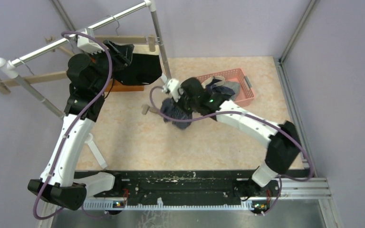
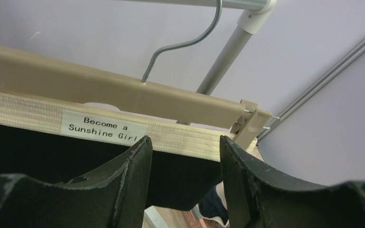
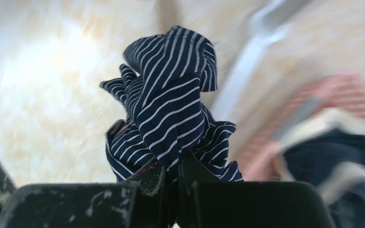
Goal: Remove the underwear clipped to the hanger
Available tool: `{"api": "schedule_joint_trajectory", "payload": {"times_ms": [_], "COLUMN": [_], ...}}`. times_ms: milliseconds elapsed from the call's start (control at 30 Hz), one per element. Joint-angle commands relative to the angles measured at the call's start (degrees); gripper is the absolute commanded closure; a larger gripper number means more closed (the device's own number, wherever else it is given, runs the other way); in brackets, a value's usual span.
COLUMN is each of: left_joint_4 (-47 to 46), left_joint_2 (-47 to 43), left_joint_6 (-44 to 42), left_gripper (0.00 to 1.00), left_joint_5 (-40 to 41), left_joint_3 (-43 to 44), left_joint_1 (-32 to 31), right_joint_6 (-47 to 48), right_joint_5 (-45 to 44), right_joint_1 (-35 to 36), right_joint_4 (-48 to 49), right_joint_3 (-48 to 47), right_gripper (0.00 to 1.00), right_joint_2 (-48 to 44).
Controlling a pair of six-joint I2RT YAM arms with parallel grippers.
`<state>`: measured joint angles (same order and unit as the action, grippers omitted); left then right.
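Observation:
Black underwear (image 2: 52,147) with a wide beige waistband (image 2: 180,135) hangs clipped to a wooden hanger (image 2: 100,90) on the rail. My left gripper (image 2: 185,147) is open just below that waistband, with nothing between its fingers. From above, the left gripper (image 1: 123,54) is up against the black underwear (image 1: 145,71). My right gripper (image 3: 173,173) is shut on a bunched navy-striped underwear (image 3: 171,114). It holds the striped underwear (image 1: 173,114) above the table, left of the basket. The clip at the hanger's right end (image 2: 252,121) shows beside the waistband.
A pink basket (image 1: 240,83) at the back right holds several dark and grey garments. The rack's upright pole (image 1: 159,38) stands between the two grippers. A second wooden hanger (image 1: 38,78) hangs further left on the rail. The rack's white foot (image 1: 95,152) lies on the table by the left arm.

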<state>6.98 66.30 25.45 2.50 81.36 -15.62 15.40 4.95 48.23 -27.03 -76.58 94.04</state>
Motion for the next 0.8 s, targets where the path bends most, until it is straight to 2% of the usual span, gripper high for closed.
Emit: {"api": "schedule_joint_trajectory", "payload": {"times_ms": [0, 167, 300, 400, 567, 633, 700, 733, 767], "left_joint_4": [-5.8, -5.9, -5.7, -5.1, -4.2, -3.8, -3.3, -3.2, -3.1], "left_joint_2": [0.8, 0.4, -1.0, -1.6, -2.3, -2.5, -2.6, -2.7, -2.9], "left_joint_6": [1.6, 1.3, 0.6, 0.1, 0.4, 0.7, 0.7, 0.7, 0.7], "left_gripper": [0.41, 0.41, 0.41, 0.41, 0.41, 0.41, 0.41, 0.41, 0.41], "left_joint_5": [0.1, 0.4, 2.1, 3.3, 4.5, 4.8, 5.1, 5.2, 5.5], "left_joint_3": [0.4, -0.2, -1.5, -2.1, -3.8, -4.2, -4.0, -3.9, -4.0], "left_joint_1": [-0.5, -1.2, -1.4, -1.4, -1.5, -1.6, -1.6, -1.7, -1.7], "right_joint_6": [1.6, 7.3, 10.1, 6.9, 0.8, -0.8, -1.3, -1.3, -1.3], "right_joint_5": [-15.3, -30.7, -38.6, -38.1, -31.9, -29.9, -29.3, -28.1, -27.3], "right_joint_1": [-3.1, -5.7, -9.4, -15.1, -22.2, -23.4, -23.5, -23.5, -23.5], "right_joint_4": [5.5, 13.6, 17.3, 15.6, 11.7, 8.5, 6.9, 6.5, 6.4], "right_joint_3": [-7.8, -10.8, -11.8, -12.1, -12.6, -15.7, -18.7, -20.0, -21.3], "right_gripper": [1.0, 1.0, 1.0, 1.0, 1.0, 0.67, 0.28, 0.21, 0.19], "right_joint_2": [-11.9, -15.2, -11.8, -7.3, 1.2, 4.9, 5.9, 5.6, 4.9]}}
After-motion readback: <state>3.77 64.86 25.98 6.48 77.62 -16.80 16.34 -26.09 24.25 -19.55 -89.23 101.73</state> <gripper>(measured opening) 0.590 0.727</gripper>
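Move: The right hand already has the striped underwear pinched and clear of the table. The pink basket it is bound for lies about 18 cm ahead and 20 cm to the right, its middle some 10 cm lower. The loose hanger lies about 8 cm to the hand's left, level with it, and the rack's right foot is roughly 16 cm ahead and 4 cm left, both near 13 cm down. From the left hand the basket is about 9 cm ahead, 38 cm right and 43 cm below. Still pinching the striped underwear, the right hand swings it fast up some 26 cm while heading forward and right, then dips back down about 19 cm over the pink basket, 20 cm farther out and 20 cm to the right in all. The wrist turns clockwise nearly 50 degrees, fingers ending forward and slanted down; at the end they open wide and let go. ##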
